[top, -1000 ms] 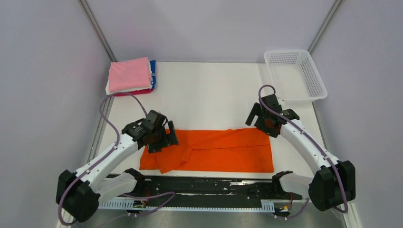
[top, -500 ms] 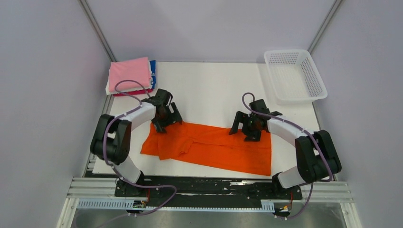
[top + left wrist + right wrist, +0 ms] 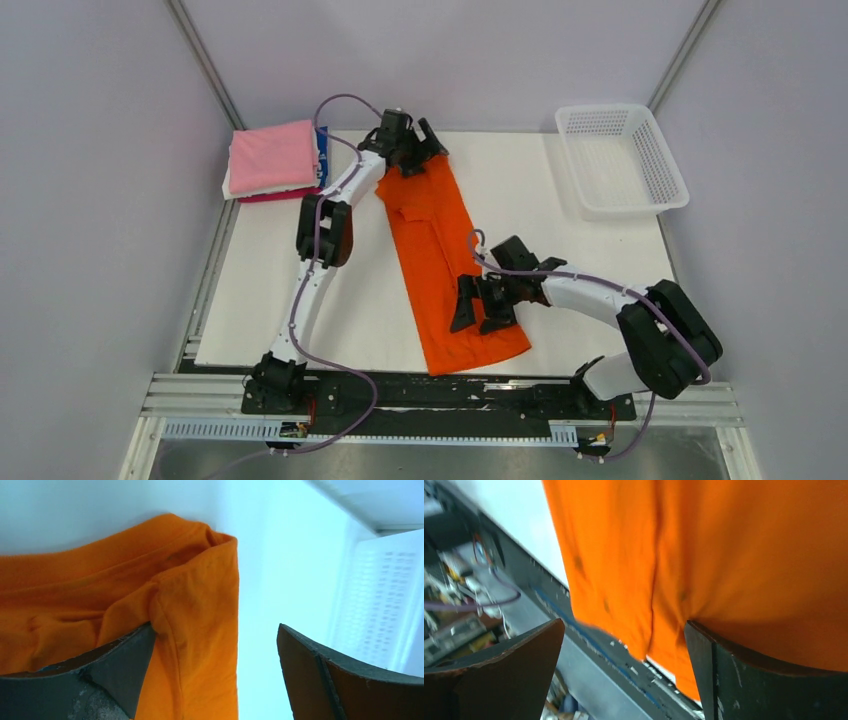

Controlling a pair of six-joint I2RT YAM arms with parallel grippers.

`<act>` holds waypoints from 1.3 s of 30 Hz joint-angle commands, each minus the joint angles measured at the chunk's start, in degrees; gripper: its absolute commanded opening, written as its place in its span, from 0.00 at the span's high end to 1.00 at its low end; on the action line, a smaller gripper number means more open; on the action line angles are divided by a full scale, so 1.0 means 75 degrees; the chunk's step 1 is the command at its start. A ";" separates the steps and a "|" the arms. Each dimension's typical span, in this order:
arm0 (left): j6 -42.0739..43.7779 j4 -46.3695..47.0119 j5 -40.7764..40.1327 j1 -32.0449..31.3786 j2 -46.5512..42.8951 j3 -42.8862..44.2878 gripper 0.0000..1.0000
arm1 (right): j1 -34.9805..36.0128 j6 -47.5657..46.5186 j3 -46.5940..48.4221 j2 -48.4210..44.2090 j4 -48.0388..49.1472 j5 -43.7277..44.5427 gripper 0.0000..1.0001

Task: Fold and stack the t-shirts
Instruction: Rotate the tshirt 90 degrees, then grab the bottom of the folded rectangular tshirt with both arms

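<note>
The orange t-shirt (image 3: 440, 250) lies as a long folded strip running from the far middle of the table toward the front edge. My left gripper (image 3: 419, 152) is stretched out over its far end, jaws open. In the left wrist view the orange t-shirt (image 3: 195, 605) lies under and between the open fingers (image 3: 120, 670). My right gripper (image 3: 480, 314) sits open low over the strip's near part; in the right wrist view one finger (image 3: 744, 680) rests against the orange t-shirt (image 3: 724, 555). Folded t-shirts, pink on top (image 3: 273, 157), are stacked at the back left.
A white mesh basket (image 3: 665, 170) stands at the back right corner. The black rail (image 3: 440, 395) with the arm bases runs along the front edge, just beyond the shirt's near end. White table surface (image 3: 560, 230) lies either side of the strip.
The orange shirt has swung from lying crosswise near the front to lying lengthwise. The left arm reached to the far end; the right arm drew back toward the front.
</note>
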 commanded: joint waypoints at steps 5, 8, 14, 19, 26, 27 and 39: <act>-0.2868 0.4863 0.1022 -0.0767 0.2979 0.1737 0.00 | 0.1033 -0.0821 0.0454 0.0917 0.0141 -0.1079 0.00; -0.2767 0.4967 0.0607 -0.0961 0.3322 0.2227 0.00 | 0.1198 -0.0767 0.0922 0.1290 0.0387 -0.0835 0.00; -0.1820 0.3907 -0.0231 -0.0860 0.2585 0.2020 0.00 | 0.1302 -0.0617 0.1212 0.0936 0.0279 -0.0234 0.00; -0.0559 0.2833 -0.0562 -0.0693 0.1466 0.2004 0.00 | 0.1290 -0.0139 0.1257 -0.0413 -0.0071 0.0879 0.00; 0.0890 0.1430 -0.0869 -0.0719 -0.1243 0.0754 0.00 | 0.1132 0.0731 0.0992 -0.2545 -0.1315 0.2971 0.00; 0.1064 0.1077 -0.0838 -0.0738 -0.1648 0.0720 0.00 | 0.1076 0.0974 0.0915 -0.2728 -0.1546 0.3254 0.00; 0.1498 0.0332 -0.2164 -0.2015 -0.7569 -0.7197 0.00 | 0.0157 0.2396 -0.0544 -0.3991 -0.3216 0.3594 0.02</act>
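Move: The t-shirt's middle lies about 28 cm back and 2 cm right of the left hand, 3 cm below it. Its far end is only some 3 cm back and 3 cm left of that hand. The folded stack stands about 35 cm left, 1 cm back, and the white basket about 43 cm right, 1 cm back. For the right hand, the t-shirt's middle is 16 cm ahead, 8 cm left and 2 cm lower. Still on the cloth with wide-open fingers, the left hand drags the t-shirt's far end about 13 cm right and a little forward, rolling its left side down, while the right hand slides the near end back, then left. Both come free: the left rolls back, moves left, climbs over 20 cm and retreats; the right rises about 10 cm, then swings right and down past the shirt's right edge. ##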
